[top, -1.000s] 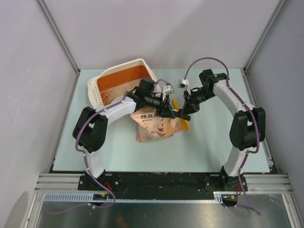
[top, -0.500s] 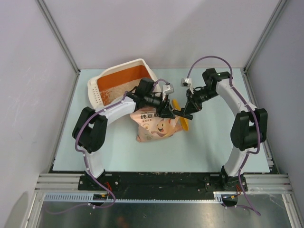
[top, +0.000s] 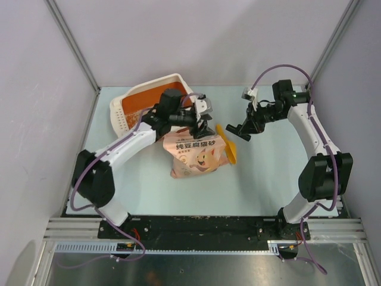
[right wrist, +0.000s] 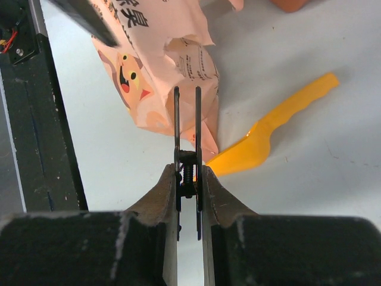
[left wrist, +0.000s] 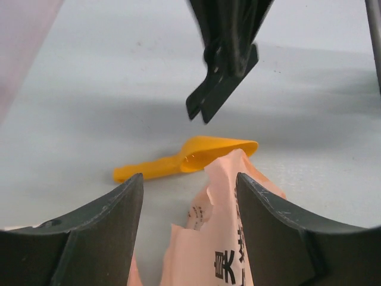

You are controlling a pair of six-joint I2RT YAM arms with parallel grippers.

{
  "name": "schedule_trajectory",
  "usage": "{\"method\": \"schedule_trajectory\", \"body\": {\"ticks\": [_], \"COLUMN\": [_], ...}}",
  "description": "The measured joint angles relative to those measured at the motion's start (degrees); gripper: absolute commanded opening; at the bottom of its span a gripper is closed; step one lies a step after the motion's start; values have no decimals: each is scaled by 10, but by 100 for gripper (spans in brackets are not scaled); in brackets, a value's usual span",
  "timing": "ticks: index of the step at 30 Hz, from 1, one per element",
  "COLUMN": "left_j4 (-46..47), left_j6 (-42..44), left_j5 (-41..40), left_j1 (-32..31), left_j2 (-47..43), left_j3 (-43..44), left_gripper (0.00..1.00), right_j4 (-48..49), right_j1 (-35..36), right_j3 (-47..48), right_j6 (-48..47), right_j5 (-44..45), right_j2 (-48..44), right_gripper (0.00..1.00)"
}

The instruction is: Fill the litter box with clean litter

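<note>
The litter box (top: pixel 128 98), cream outside and orange inside, lies at the far left. No loose clean litter shows plainly. The pink-beige cat-print bag (top: pixel 196 154) lies on the table with its top torn open. My left gripper (top: pixel 203 124) is open, and the bag's torn top (left wrist: pixel 238 238) stands between its fingers unclamped. My right gripper (top: pixel 246 128) hangs right of the bag, shut on a thin black two-bladed spring tool (right wrist: pixel 186 119). That tool also shows in the left wrist view (left wrist: pixel 220 89).
A yellow-orange scoop (top: pixel 229 147) lies against the bag's right edge, also in the left wrist view (left wrist: pixel 196 158) and the right wrist view (right wrist: pixel 280 128). Grey walls and frame posts enclose the pale table (top: pixel 268 179).
My right gripper has drawn back to the right, away from the bag, with the black tool in it. My left gripper has shifted up and toward the far side along the bag's top.
</note>
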Motion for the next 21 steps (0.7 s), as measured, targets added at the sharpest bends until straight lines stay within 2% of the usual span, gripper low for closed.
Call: {"method": "schedule_trajectory", "body": {"ticks": [5, 10, 16, 21], "left_j4": [-1, -14, -34, -45], "left_j6": [91, 160, 189, 193], "left_j5": [-12, -15, -43, -65], "left_j1": [-25, -59, -76, -76], "left_j2": [-71, -64, -1, 17], "left_j3": [-26, -27, -27, -26], "left_gripper": [51, 43, 41, 39], "right_j4": [26, 61, 82, 91], "right_j1": [0, 0, -5, -15], "right_j3": [-26, -34, -53, -76], "right_j6": [23, 52, 72, 80], "right_j5": [9, 20, 36, 41], "right_j2": [0, 0, -7, -23], "right_gripper": [0, 0, 0, 0]}}
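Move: Just behind the open left fingers and about 7 cm below them is the litter bag's top right corner, roughly 3 cm back and 6 cm to the right. The yellow scoop lies on the table some 11 cm to that hand's right and 1 cm ahead, about 20 cm lower. From the right hand, already holding the black clip, the bag corner is about 8 cm left, 3 cm back and 7 cm below; the scoop is some 5 cm left and 1 cm ahead. Arching over the bag's top edge, the left hand rises about 4 cm while drawing back, then sinks some 9 cm and edges right. Its fingers narrow without shutting and come down astride the edge; the wrist rolls about 15 degrees, fingertips dipping and swinging clockwise. The right hand keeps its clip, sinking a little and easing right. ##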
